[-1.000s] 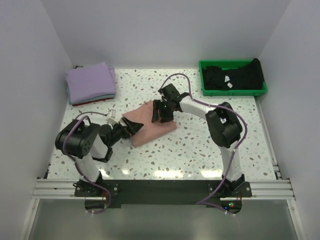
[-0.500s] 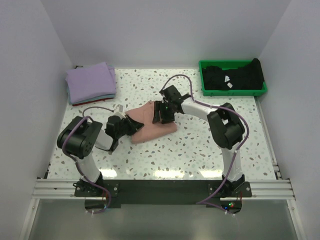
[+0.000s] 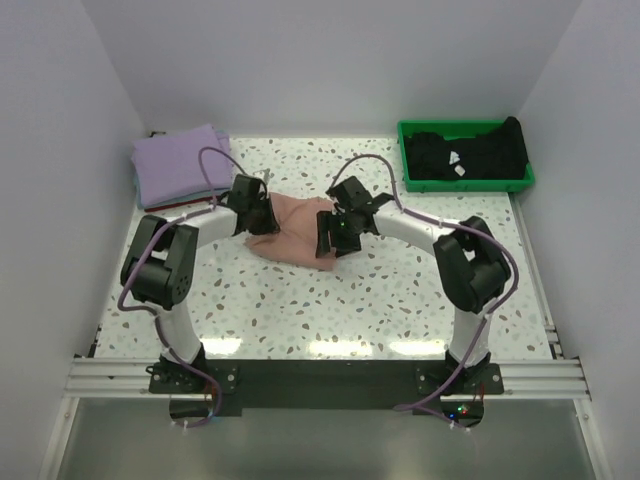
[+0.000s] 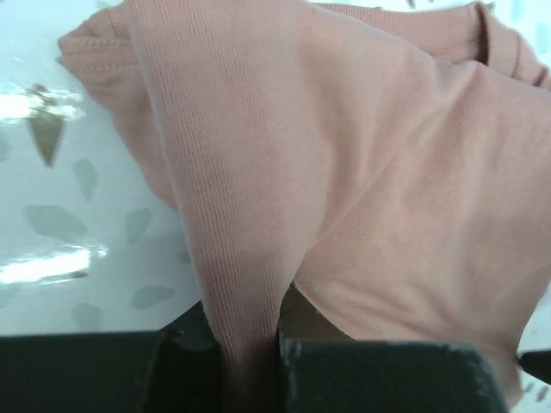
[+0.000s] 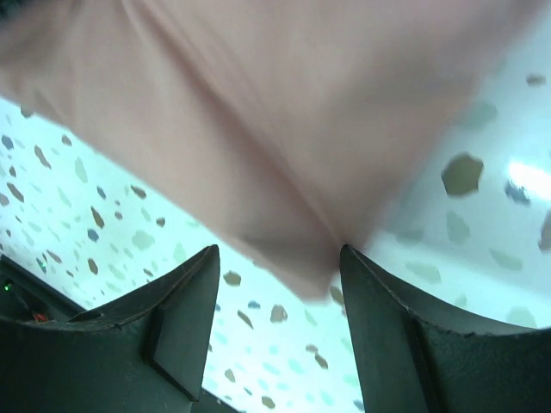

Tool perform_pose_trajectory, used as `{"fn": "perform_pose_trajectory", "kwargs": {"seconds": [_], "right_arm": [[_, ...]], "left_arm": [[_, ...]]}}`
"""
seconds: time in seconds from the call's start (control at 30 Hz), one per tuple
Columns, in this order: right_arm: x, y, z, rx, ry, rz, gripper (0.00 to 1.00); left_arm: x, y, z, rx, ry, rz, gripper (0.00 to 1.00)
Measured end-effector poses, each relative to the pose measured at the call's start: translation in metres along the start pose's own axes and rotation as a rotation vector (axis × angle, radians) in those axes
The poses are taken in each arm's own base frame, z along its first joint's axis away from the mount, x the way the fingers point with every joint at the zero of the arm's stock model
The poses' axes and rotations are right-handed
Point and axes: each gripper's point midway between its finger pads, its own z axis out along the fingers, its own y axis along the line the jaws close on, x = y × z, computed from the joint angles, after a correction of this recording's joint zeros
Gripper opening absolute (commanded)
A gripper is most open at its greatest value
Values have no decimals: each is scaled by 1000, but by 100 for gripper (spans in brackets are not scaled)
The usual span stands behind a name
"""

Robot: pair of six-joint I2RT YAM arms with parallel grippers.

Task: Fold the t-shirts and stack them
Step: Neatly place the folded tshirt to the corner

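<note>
A salmon-pink t-shirt [image 3: 290,228] lies bunched in the middle of the table. My left gripper [image 3: 258,208] is at its left end, shut on a fold of the pink cloth [image 4: 344,172], which rises from between the jaws [image 4: 250,353]. My right gripper [image 3: 335,240] sits at the shirt's right edge, open. In the right wrist view a corner of the pink shirt [image 5: 284,112] hangs just above the gap of that gripper [image 5: 280,267], unpinched. A folded lavender t-shirt [image 3: 180,165] tops a stack at the back left. Black t-shirts [image 3: 470,150] lie in the tray.
The green plastic tray [image 3: 465,184] stands at the back right. White walls close in the speckled table [image 3: 330,300] on the left, back and right. Purple cables loop above both arms.
My left gripper has shut on the pink shirt's edge and swung it back and left, toward the lavender stack. The shirt bunched and shifted with it. The right gripper stayed open beside the shirt.
</note>
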Motion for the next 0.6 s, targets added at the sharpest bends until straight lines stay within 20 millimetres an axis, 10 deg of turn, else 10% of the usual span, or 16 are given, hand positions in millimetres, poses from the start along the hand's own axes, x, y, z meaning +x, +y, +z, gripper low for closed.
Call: {"fn": "perform_pose_trajectory", "kwargs": {"seconds": [0.6], "right_arm": [[26, -10, -38, 46, 21, -5, 62]], "left_arm": [[-75, 63, -50, -474, 100, 421, 0]]}}
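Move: The left hand already grips the left edge of the pink t-shirt just above the table. The folded stack, purple shirt on top, has its middle about 21 cm to that hand's left and 15 cm ahead, at roughly the same height. The t-shirt's middle lies about 8 cm to its right, level with it fore and aft. From the right hand, the stack is some 38 cm left and 20 cm ahead; the t-shirt's middle is about 9 cm left and 4 cm ahead. Keeping its pinch on the t-shirt's edge, the left hand carries it about 9 cm left towards the folded stack, rising some 5 cm, mostly late, and edging forward. Its wrist rolls about 35 degrees, swinging the fingertips leftward. The right hand, fingers still open, draws some 4 cm back and right from the shirt, rising first. ##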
